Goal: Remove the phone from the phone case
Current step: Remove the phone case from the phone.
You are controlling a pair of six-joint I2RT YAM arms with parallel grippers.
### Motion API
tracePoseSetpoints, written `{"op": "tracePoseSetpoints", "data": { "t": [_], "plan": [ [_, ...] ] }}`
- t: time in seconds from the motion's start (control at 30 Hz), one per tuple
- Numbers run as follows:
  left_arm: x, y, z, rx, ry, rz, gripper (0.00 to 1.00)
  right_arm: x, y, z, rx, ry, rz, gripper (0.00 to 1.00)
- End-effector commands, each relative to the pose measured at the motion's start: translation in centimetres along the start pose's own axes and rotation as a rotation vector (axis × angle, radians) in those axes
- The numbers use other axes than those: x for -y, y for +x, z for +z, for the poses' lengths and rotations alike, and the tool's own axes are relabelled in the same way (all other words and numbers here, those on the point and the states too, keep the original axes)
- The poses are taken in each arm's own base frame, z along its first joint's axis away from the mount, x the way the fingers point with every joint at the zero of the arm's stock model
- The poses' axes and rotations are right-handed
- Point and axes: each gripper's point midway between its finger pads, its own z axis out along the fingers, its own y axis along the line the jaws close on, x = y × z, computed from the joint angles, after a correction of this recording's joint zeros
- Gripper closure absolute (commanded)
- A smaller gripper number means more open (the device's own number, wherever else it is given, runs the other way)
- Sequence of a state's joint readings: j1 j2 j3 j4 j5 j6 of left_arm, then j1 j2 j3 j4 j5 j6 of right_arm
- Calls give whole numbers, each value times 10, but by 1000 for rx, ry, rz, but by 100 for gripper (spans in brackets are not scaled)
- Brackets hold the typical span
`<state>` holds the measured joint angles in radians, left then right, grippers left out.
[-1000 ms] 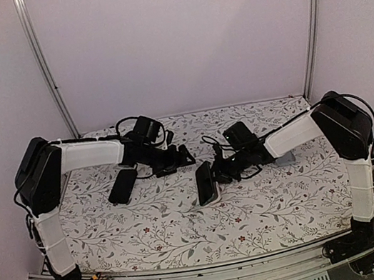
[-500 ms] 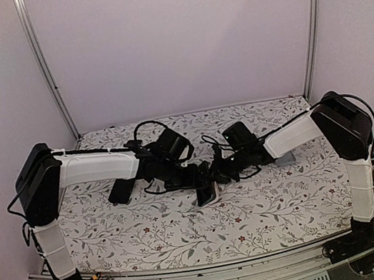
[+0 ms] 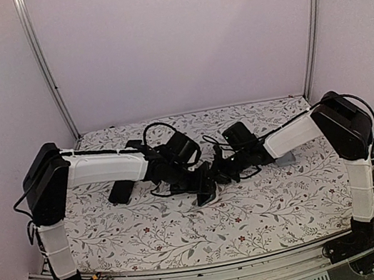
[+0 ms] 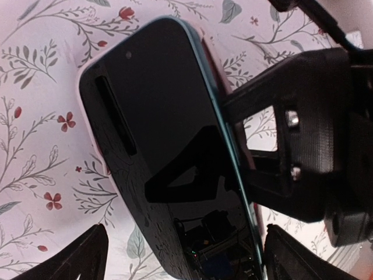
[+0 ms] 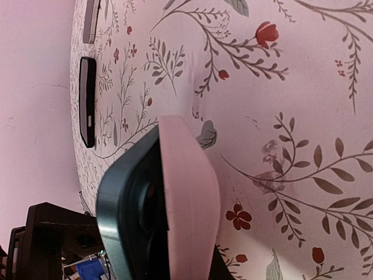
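The phone (image 4: 169, 146) is black with a teal rim and sits in a pale pink phone case (image 5: 186, 192). It stands tilted on its long edge at the middle of the table (image 3: 206, 189). My right gripper (image 3: 218, 174) is shut on the case's edge from the right; its black fingers (image 4: 280, 140) show beside the phone. My left gripper (image 4: 186, 259) is open, with one fingertip on each side of the phone's lower end and the screen facing its camera. In the top view the left gripper (image 3: 196, 180) meets the phone from the left.
A second black phone (image 3: 119, 191) lies flat on the floral cloth at the left, also seen as a black phone (image 5: 87, 102) in the right wrist view. A grey slab (image 3: 286, 159) lies behind the right forearm. Cables loop above both wrists.
My left arm has swung right from beside the spare black phone to the held phone, and its open jaws now straddle it. The right gripper has stayed shut in place.
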<state>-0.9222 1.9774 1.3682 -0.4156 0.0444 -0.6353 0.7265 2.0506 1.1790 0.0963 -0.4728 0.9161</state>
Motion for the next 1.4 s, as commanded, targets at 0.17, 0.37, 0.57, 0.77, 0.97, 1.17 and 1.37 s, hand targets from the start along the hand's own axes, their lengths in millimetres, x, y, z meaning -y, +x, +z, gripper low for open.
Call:
{"op": "tracePoseSetpoints", "data": {
  "t": [0.17, 0.37, 0.57, 0.77, 0.97, 1.17, 1.37],
  "plan": [
    [-17, 6, 7, -15, -139, 47, 13, -25, -14, -13, 58, -27, -41, 100],
    [-18, 2, -1, 5, -164, 61, 24, -24, -16, -16, 71, -9, -47, 100],
    [-17, -3, -5, 18, -171, 70, 41, -23, -16, -17, 73, -3, -46, 100],
    [-23, -5, -10, 28, -210, 85, 54, -23, -15, -19, 76, 2, -48, 100],
    [-28, -3, -11, 24, -233, 93, 66, -23, -15, -19, 76, 5, -49, 100],
    [-32, -5, -13, 34, -250, 94, 83, -23, -14, -20, 79, 8, -53, 100],
    [-33, -21, -26, 80, -257, 88, 100, -20, -17, -25, 101, 38, -70, 100]
  ]
}}
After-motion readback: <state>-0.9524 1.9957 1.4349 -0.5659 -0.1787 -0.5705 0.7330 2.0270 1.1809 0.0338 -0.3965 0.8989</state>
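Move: The left gripper hangs wide open over the phone, which is screen up with its right long edge already sprung from the pink case. The phone's middle lies about 2 cm ahead, 1 cm right and 2 cm below; the case's middle is 2 cm ahead, 2 cm right and 3 cm below. For the right gripper, which already pinches the case, the phone's middle lies level ahead, about 1 cm left and 2 cm above. Close the left gripper from wide open to nearly shut on the freed long edge of the phone, hardly shifting at first, then carry it about 2.5 cm left, away from the right gripper, tilting the wrist some 15 degrees so the fingertips swing left. Keep the right gripper's hold on the case almost still. ##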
